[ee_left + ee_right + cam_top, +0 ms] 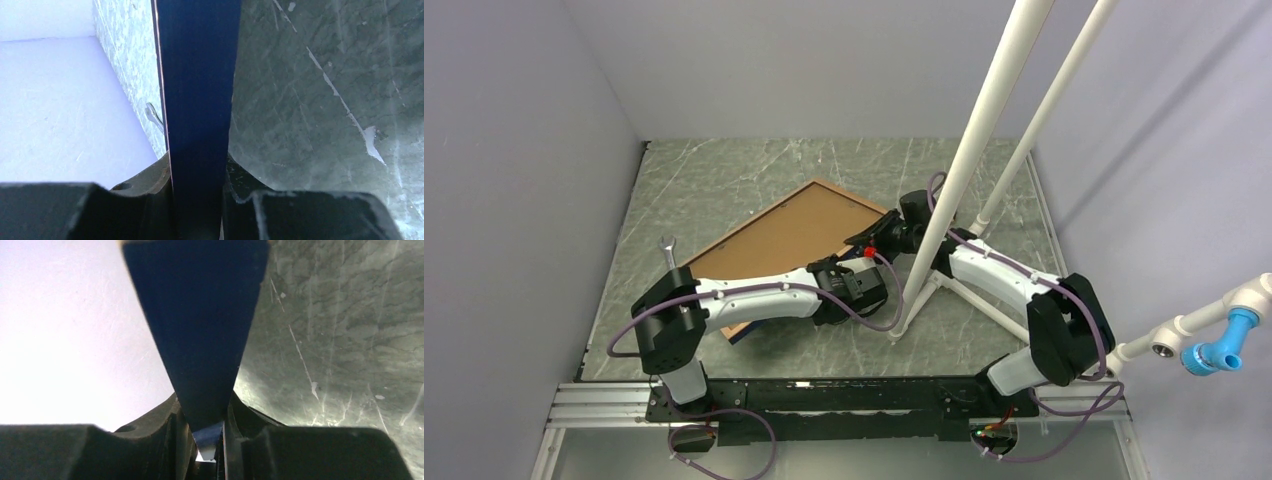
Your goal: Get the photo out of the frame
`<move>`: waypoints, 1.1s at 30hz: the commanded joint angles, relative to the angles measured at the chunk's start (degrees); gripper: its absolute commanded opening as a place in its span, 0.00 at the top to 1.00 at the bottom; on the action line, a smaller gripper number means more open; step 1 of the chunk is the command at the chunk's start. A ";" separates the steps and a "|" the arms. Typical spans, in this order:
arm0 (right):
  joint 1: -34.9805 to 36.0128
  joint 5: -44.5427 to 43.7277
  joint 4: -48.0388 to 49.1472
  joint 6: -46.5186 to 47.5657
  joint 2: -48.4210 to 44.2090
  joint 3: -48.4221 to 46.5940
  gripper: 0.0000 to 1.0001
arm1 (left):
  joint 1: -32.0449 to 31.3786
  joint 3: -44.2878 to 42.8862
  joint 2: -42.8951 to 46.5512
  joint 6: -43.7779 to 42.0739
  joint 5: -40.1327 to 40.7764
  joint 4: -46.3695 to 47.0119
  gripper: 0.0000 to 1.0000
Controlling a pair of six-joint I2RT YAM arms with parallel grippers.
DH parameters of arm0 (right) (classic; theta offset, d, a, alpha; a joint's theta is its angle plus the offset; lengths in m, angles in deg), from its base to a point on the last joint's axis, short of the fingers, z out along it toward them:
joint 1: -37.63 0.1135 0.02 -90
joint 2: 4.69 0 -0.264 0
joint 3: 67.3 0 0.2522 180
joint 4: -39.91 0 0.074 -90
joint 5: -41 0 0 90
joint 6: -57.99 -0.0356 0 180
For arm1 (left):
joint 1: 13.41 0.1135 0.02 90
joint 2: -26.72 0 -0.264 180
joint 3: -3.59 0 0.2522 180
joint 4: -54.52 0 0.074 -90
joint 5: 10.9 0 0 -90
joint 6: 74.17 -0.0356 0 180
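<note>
The frame (784, 235) is held tilted above the marble table, its brown backing board and light wood rim facing up. My left gripper (829, 272) is shut on the frame's near long edge. In the left wrist view the navy edge (197, 100) runs straight out from between the gripper (197, 200), both jaws pressed against it. My right gripper (871, 243) is shut on the frame's right corner. In the right wrist view the navy corner (197, 330) is wedged between the gripper (205, 435). The photo is hidden behind the backing board.
A small silver wrench (667, 250) lies on the table left of the frame, also seen as a wrench (154, 116) by the left wall. Two white pipes (984, 130) slant up from a stand just right of the grippers. Grey walls close in on three sides.
</note>
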 commanded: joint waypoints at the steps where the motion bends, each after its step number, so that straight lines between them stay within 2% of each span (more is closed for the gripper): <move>1: -0.30 -4.38 -2.58 4.39 -3.41 -1.20 0.64 | 0.52 -3.33 2.63 1.08 0.73 -0.92 1.00; 5: -1.21 -8.68 -5.97 13.26 -6.64 -3.86 0.16 | 1.90 -6.38 6.22 -1.61 -4.24 -1.67 1.00; 7: -3.36 -11.39 -10.31 19.44 -8.17 -6.57 0.02 | 3.67 -8.46 7.97 -2.25 -8.22 -2.53 1.00; 12: -10.62 -11.10 -17.59 34.44 -11.48 -11.23 0.00 | 9.96 -14.63 13.42 -3.95 -19.24 -3.19 1.00; 14: -11.64 -14.77 -21.10 37.34 -13.28 -12.61 0.00 | 13.13 -17.93 14.51 -4.89 -25.03 -3.29 1.00; 18: -11.95 -18.66 -21.36 39.43 -17.68 -10.04 0.01 | 18.91 -28.46 13.35 -5.42 -32.41 -7.25 1.00; 21: -12.01 -18.47 -20.43 39.16 -19.75 -7.52 0.01 | 22.51 -35.88 10.39 -5.12 -34.18 -11.35 1.00; 24: -11.98 -18.31 -20.91 39.27 -19.89 -6.56 0.02 | 27.56 -40.46 8.42 -2.89 -40.38 -13.28 1.00; 28: -11.94 -18.04 -22.06 39.45 -19.62 -6.30 0.03 | 33.88 -41.56 6.21 -0.68 -49.89 -14.00 1.00; 33: -11.97 -18.92 -22.09 39.74 -20.90 -4.86 0.03 | 40.05 -33.48 8.01 1.24 -59.39 -8.33 1.00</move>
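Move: Both hands already hold the frame, back board up, by its raised right-hand long edge: the left near mid-edge, the right close to the far-right corner. The frame's middle lies about 6 cm ahead, 8 cm left and 6 cm below the left hand, and some 17 cm left, level ahead and 9 cm below the right. From the left hand the wrench is roughly 23 cm left, level ahead, and the white stand's foot 18 cm right and 10 cm back, both about 13 cm below. The right fingers open wide and let go of the frame's edge, and that hand draws off to the right by about 15 cm, rising some 9 cm before sinking 3 cm, so the left hand alone carries on. Keeping its pinch on the blue edge, the left hand lifts it about 17 cm, first nearly straight up, then bringing in some 8 cm of forward travel and a slight shift left, while its wrist rolls left side down by close to 50 degrees to swing the frame up. ##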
